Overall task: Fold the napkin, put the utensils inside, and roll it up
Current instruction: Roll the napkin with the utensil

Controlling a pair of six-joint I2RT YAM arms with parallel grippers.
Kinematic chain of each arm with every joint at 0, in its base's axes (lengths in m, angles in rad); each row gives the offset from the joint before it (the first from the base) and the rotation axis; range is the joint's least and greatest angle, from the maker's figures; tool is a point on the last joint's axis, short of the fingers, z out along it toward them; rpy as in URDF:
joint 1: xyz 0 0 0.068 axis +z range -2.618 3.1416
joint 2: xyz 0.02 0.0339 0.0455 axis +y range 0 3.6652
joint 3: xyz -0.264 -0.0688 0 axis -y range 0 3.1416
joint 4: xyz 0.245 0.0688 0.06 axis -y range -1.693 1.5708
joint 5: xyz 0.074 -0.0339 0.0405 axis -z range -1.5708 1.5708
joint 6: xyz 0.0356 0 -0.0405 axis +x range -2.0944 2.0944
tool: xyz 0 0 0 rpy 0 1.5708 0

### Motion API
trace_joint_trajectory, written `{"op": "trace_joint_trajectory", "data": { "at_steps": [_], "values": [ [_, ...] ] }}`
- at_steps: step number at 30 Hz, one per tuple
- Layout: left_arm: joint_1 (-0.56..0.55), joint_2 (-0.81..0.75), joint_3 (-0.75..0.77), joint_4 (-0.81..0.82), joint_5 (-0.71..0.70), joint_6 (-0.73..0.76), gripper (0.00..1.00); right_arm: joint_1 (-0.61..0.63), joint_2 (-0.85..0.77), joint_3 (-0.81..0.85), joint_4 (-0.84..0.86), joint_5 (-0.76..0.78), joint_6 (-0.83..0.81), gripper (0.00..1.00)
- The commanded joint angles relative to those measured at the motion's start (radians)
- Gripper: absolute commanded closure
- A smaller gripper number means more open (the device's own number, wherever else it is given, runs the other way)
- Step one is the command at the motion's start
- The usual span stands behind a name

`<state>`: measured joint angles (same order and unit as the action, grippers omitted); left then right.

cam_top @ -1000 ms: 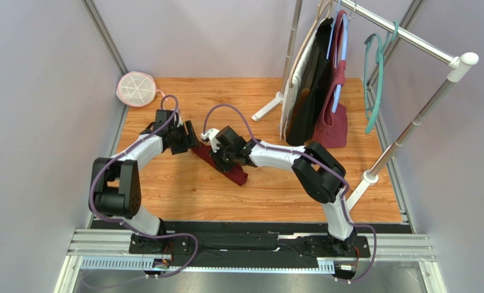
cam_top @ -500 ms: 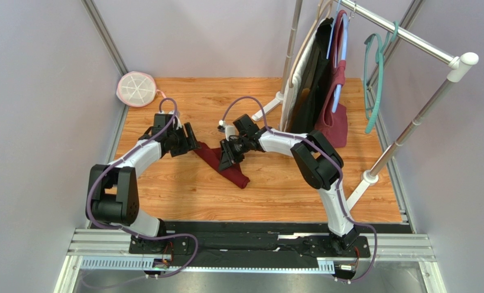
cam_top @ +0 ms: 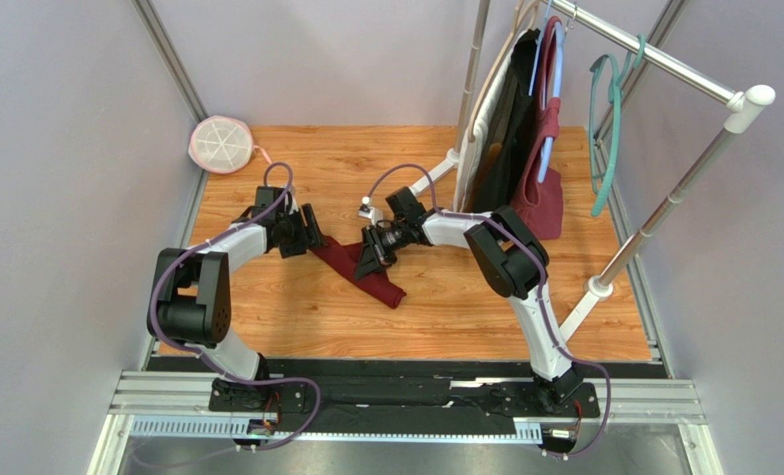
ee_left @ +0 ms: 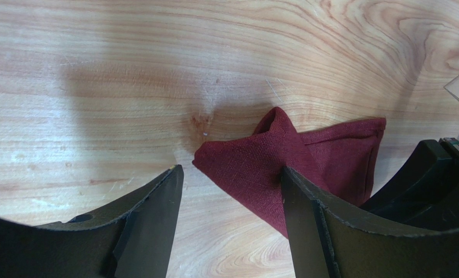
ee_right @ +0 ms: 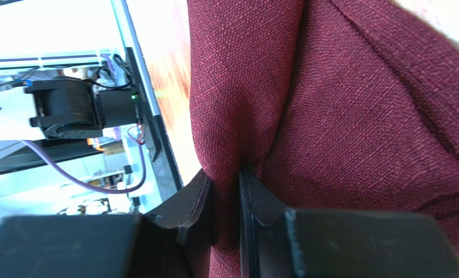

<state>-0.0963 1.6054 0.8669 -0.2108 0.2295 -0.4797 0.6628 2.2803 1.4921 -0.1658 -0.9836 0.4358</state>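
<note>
The dark red napkin (cam_top: 366, 272) lies bunched in a diagonal strip on the wooden table between the two arms. My right gripper (cam_top: 372, 257) is shut on a fold of it, and in the right wrist view the cloth (ee_right: 342, 116) is pinched tight between the jaws of that gripper (ee_right: 224, 176). My left gripper (cam_top: 310, 232) stands open at the strip's left end. In the left wrist view a pointed corner of the napkin (ee_left: 307, 162) lies between and just beyond the jaws of this gripper (ee_left: 230, 171), and its right finger (ee_left: 307, 226) overlaps the cloth. The utensils are out of view.
A round white mesh disc (cam_top: 220, 143) with a pink cord lies at the back left corner. A clothes rack (cam_top: 653, 54) with hanging bags (cam_top: 524, 148) and a teal hanger (cam_top: 609, 119) stands at the back right, its feet (cam_top: 433, 178) on the table.
The right gripper has shifted only a little, with the napkin pinched. The left gripper has shifted slightly and stays open.
</note>
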Motion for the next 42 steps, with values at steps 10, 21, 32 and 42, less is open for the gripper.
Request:
{"op": "trace_joint_trajectory", "data": {
  "at_steps": [10,21,32,42],
  "values": [
    [0.003,0.031,0.044,0.036,0.033,-0.025,0.53,-0.009,-0.025,-0.003,-0.023,0.011,0.014,0.51],
    [0.003,0.048,0.070,-0.005,0.039,-0.013,0.53,0.055,-0.301,0.027,-0.265,0.552,-0.236,0.33],
    [0.003,0.060,0.089,-0.021,0.041,-0.007,0.53,0.316,-0.332,0.039,-0.233,0.967,-0.476,0.34],
    [0.003,0.062,0.092,-0.025,0.042,-0.005,0.53,0.379,-0.223,0.071,-0.244,1.120,-0.592,0.35]
  ]
}}
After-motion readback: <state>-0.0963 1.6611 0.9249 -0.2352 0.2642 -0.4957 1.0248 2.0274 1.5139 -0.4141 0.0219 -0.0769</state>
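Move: The right hand, its fingers nearly shut, already holds the napkin roll close to its middle, which lies about 2 cm back, 1 cm to the left and 1 cm below; the loose flap spreads about 3 cm ahead and 2 cm to its left. Between the left hand's open fingers sits the roll's left end, roughly 1 cm ahead, 1 cm to the right and 1 cm below, with that flap some 8 cm to its right and 1 cm back. The right hand opens and comes free of the roll, lifts about 7.5 cm while swinging first forward and right, then back and left over the napkin, and sinks some 5 cm towards the roll again, its wrist turned about 60 degrees so that the open fingers, at first aimed left, now point steeply down on either side of the roll. Meanwhile the left hand stays low, shifting less than a centimetre or so, and closes its fingers partway to pinch the roll's left end. ##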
